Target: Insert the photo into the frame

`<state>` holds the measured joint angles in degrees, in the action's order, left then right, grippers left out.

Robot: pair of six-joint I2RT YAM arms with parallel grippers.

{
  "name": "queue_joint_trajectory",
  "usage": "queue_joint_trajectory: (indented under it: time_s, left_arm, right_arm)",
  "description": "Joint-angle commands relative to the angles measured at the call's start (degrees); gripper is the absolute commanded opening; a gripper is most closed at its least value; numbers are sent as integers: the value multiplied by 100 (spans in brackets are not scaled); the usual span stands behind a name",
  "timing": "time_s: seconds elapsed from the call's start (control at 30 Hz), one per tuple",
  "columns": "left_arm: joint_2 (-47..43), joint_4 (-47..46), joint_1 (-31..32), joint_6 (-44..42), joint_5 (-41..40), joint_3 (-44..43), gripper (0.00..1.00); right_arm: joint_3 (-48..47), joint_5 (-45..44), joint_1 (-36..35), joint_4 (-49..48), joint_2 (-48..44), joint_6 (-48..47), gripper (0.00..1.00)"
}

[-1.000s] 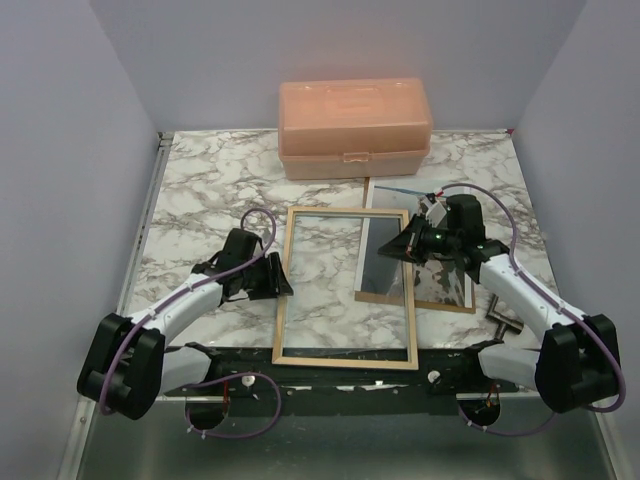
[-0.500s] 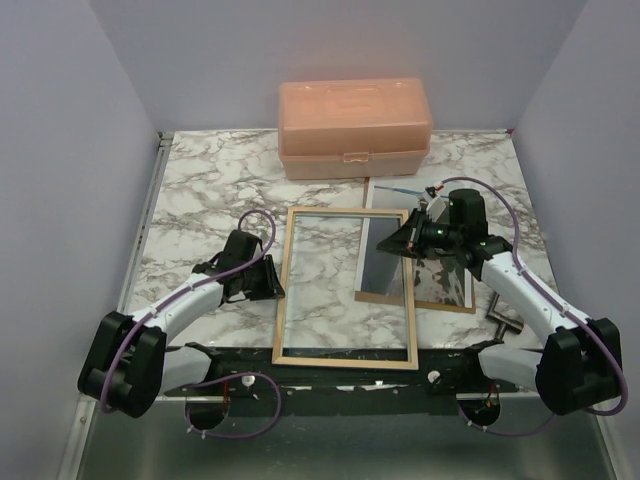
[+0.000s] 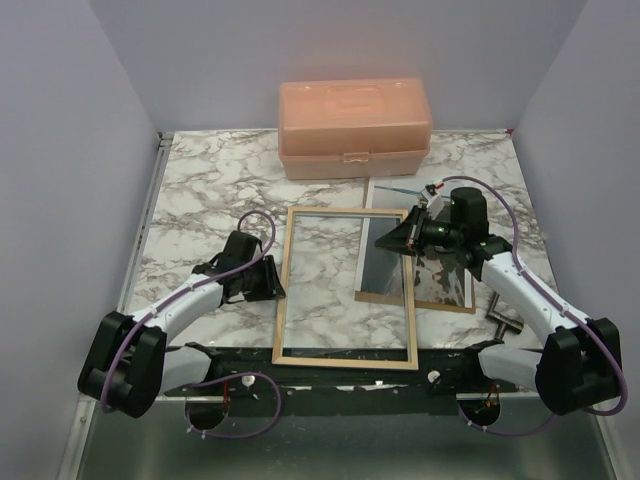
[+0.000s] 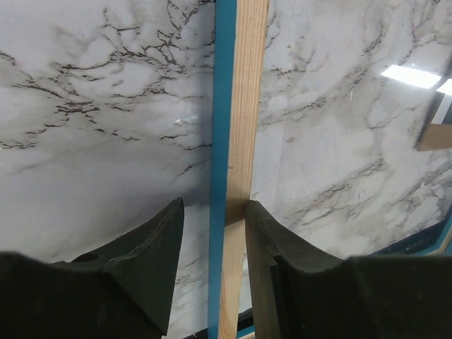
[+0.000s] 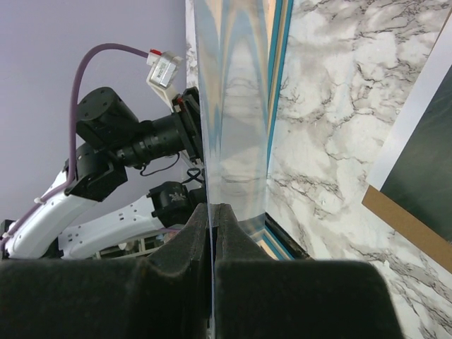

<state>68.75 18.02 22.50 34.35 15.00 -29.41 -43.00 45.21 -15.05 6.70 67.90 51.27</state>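
The frame [image 3: 345, 358] lies flat mid-table, light wood up, with a blue side showing along its rim [image 4: 244, 106]. My left gripper [image 3: 276, 281] straddles the left rim and is open [image 4: 212, 205]. Its right finger touches the wood and its left finger stands clear. The photo [image 3: 385, 270], dark with a white border, lies on the brown backing board [image 3: 445, 303] at the frame's right side [image 5: 427, 162]. Above it, my right gripper [image 3: 382, 242] is shut [image 5: 212, 208] on a thin clear pane [image 5: 233, 106], seen edge-on and slanting toward the far rim.
A peach plastic box [image 3: 355, 125] stands at the back centre. A small metal piece [image 3: 503, 318] lies near the right arm. Purple walls close in the marble table [image 3: 200, 190] on three sides.
My right gripper has risen a little, still holding the pane. My left gripper has stayed at the frame's left rim.
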Motion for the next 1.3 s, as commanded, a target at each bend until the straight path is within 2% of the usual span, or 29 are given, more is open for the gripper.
queue_joint_trajectory:
  time_s: [0.0,0.4,0.63,1.27]
  left_arm:
    - [-252,33,-9,-42,-274,124,40]
    - [-341,11,-9,-57,-298,167,25]
    - [65,159,-9,-120,-357,-17,22]
    - [121,135,-1,-139,-323,-21,16]
  right_arm:
    - [27,310,-15,-282,-16,177,1]
    - [114,352,-14,-476,28,344,1]
    - [335,105,-16,-578,-64,706,1]
    - [628,-100,-15,-731,-167,998,0]
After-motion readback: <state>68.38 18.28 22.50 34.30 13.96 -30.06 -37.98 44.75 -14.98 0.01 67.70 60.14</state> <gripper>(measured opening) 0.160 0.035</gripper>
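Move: The frame's left rail already runs between the left hand's open fingertips, less than 1 cm to its right; the photo lies some 31 cm to this hand's right and 10 cm ahead. The right hand already holds the clear sheet. From it the frame's middle is about 8 cm left, 4 cm back and 17 cm down, the left rail's gripped spot some 22 cm left and 5 cm back, and the photo's middle about 8 cm right and 5 cm ahead. The left fingers close from about half open onto the left rail and pinch it from both sides, the hand shifting up and left by only half a centimetre and easing most of the sideways part back. Meanwhile the right hand keeps its grip on the clear sheet's raised edge, rises a touch, then sinks to about 1 cm below where it began, its wrist turning some 10 degrees. ##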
